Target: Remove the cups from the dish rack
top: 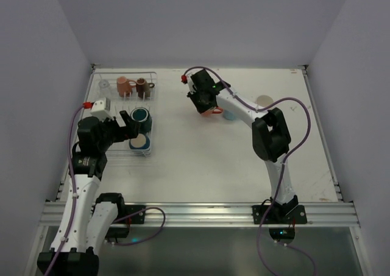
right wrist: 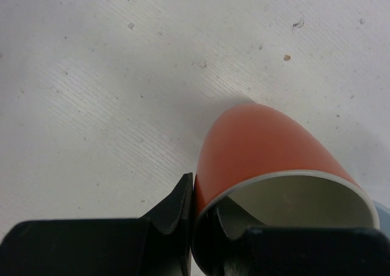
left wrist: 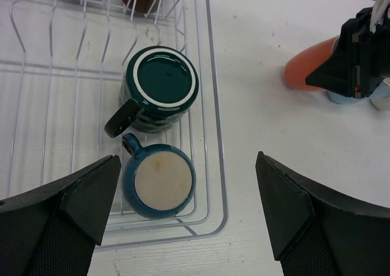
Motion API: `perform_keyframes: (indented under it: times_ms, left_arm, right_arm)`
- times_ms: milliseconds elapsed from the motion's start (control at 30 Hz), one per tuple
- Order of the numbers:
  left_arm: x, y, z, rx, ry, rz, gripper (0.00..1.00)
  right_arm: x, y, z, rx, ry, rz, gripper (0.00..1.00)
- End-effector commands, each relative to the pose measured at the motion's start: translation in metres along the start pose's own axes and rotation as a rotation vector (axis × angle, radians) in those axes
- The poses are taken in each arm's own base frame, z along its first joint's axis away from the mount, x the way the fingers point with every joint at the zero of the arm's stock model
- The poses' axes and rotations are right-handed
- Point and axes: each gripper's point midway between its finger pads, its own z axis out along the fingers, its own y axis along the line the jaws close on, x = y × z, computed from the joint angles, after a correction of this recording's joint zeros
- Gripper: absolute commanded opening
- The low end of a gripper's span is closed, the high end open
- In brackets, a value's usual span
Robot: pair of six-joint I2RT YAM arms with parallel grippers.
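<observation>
The dish rack (top: 97, 120) (left wrist: 213, 136) stands at the table's left. In it are a salmon pink cup (top: 124, 86), a dark brown cup (top: 142, 87), a clear glass (top: 105, 84), a dark green cup (top: 141, 114) (left wrist: 159, 87) and a navy cup (top: 139, 143) (left wrist: 159, 180), the last two upside down. My left gripper (top: 125, 127) (left wrist: 187, 166) hovers open over the rack's near right corner, holding nothing. My right gripper (top: 204, 100) (right wrist: 204, 209) is shut on the rim of the orange cup (top: 213, 110) (right wrist: 268, 148) (left wrist: 311, 72), one finger inside and one outside. The cup is tilted low over the table.
A light blue cup (top: 230, 114) (left wrist: 341, 97) stands on the table just right of the orange one. A pale round cup (top: 264, 100) sits further right. White walls enclose the table on three sides, and a metal rail (top: 201, 214) runs along the near edge.
</observation>
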Motion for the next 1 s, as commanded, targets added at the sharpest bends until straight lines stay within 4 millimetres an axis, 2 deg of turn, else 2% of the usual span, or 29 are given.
perform_keyframes:
  times_ms: [0, 200, 333, 433, 467, 567, 667, 700, 733, 767, 800, 833, 967]
  left_arm:
    - [-0.005, 0.000, 0.008, 0.002, -0.006, 0.028, 1.00]
    - [0.008, 0.007, 0.022, -0.018, 0.073, 0.003, 1.00]
    - [0.006, 0.010, 0.030, -0.044, 0.091, -0.020, 1.00]
    - [0.000, 0.012, 0.037, -0.060, 0.099, -0.032, 1.00]
    - [-0.001, 0.003, 0.040, -0.041, 0.106, -0.017, 1.00]
    - [-0.006, 0.006, 0.049, -0.064, 0.117, 0.002, 1.00]
    - [-0.002, 0.011, 0.059, -0.081, 0.157, 0.031, 0.97]
    - [-0.005, 0.011, 0.061, -0.086, 0.158, 0.035, 0.97]
    - [-0.001, 0.014, 0.067, -0.099, 0.179, 0.035, 0.97]
    - [0.001, 0.013, 0.070, -0.096, 0.191, 0.040, 0.97]
    - [-0.002, 0.012, 0.072, -0.098, 0.189, 0.044, 0.97]
    - [-0.002, 0.015, 0.076, -0.124, 0.193, 0.049, 0.97]
    - [-0.012, 0.010, 0.088, -0.146, 0.189, 0.130, 0.96]
  right_arm:
    - [-0.013, -0.005, -0.009, 0.010, -0.024, -0.086, 0.01]
    - [-0.010, -0.007, -0.010, 0.018, -0.014, -0.094, 0.06]
    - [-0.015, -0.006, -0.013, 0.006, -0.020, -0.094, 0.29]
    - [-0.017, -0.007, -0.017, 0.008, -0.030, -0.092, 0.38]
    - [-0.018, -0.006, -0.019, 0.006, -0.035, -0.091, 0.39]
    - [-0.023, -0.005, -0.030, -0.006, -0.059, -0.089, 0.48]
    - [-0.036, -0.001, -0.046, -0.023, -0.114, -0.063, 0.57]
    - [-0.041, -0.001, -0.058, -0.025, -0.141, -0.058, 0.64]
    - [-0.045, 0.000, -0.065, -0.025, -0.162, -0.052, 0.66]
    - [-0.051, 0.007, -0.073, -0.062, -0.194, -0.037, 0.69]
    - [-0.048, 0.008, -0.077, -0.071, -0.199, -0.027, 0.76]
    - [-0.054, 0.010, -0.094, -0.080, -0.240, -0.019, 0.77]
    - [-0.059, 0.017, -0.123, -0.117, -0.323, 0.039, 0.83]
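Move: The orange cup is already in the right fingers, pinched by its wall: its middle is roughly 3 cm ahead, 3 cm to the right and 4 cm below. The blue cup is some 12 cm to the right of the orange one, and the white cup about 27 cm right of it and 4 cm farther out. For the empty left hand, the green cup in the rack is about 13 cm ahead, 4 cm right and 14 cm down; the navy cup is 2 cm ahead and 5 cm right, the brown cup 27 cm ahead and 4 cm right. The orange cup is eased down not quite 1 cm onto the table and let go as the right fingers spread wide; that hand then lifts clear some 8 cm, drawing back a little. Meanwhile the green cup is approached by the open left hand, which first sinks with a little forward travel, then pushes mainly forward, about 6 cm ahead and 5 cm down in all, its fingers tipping some 15 degrees further down. ##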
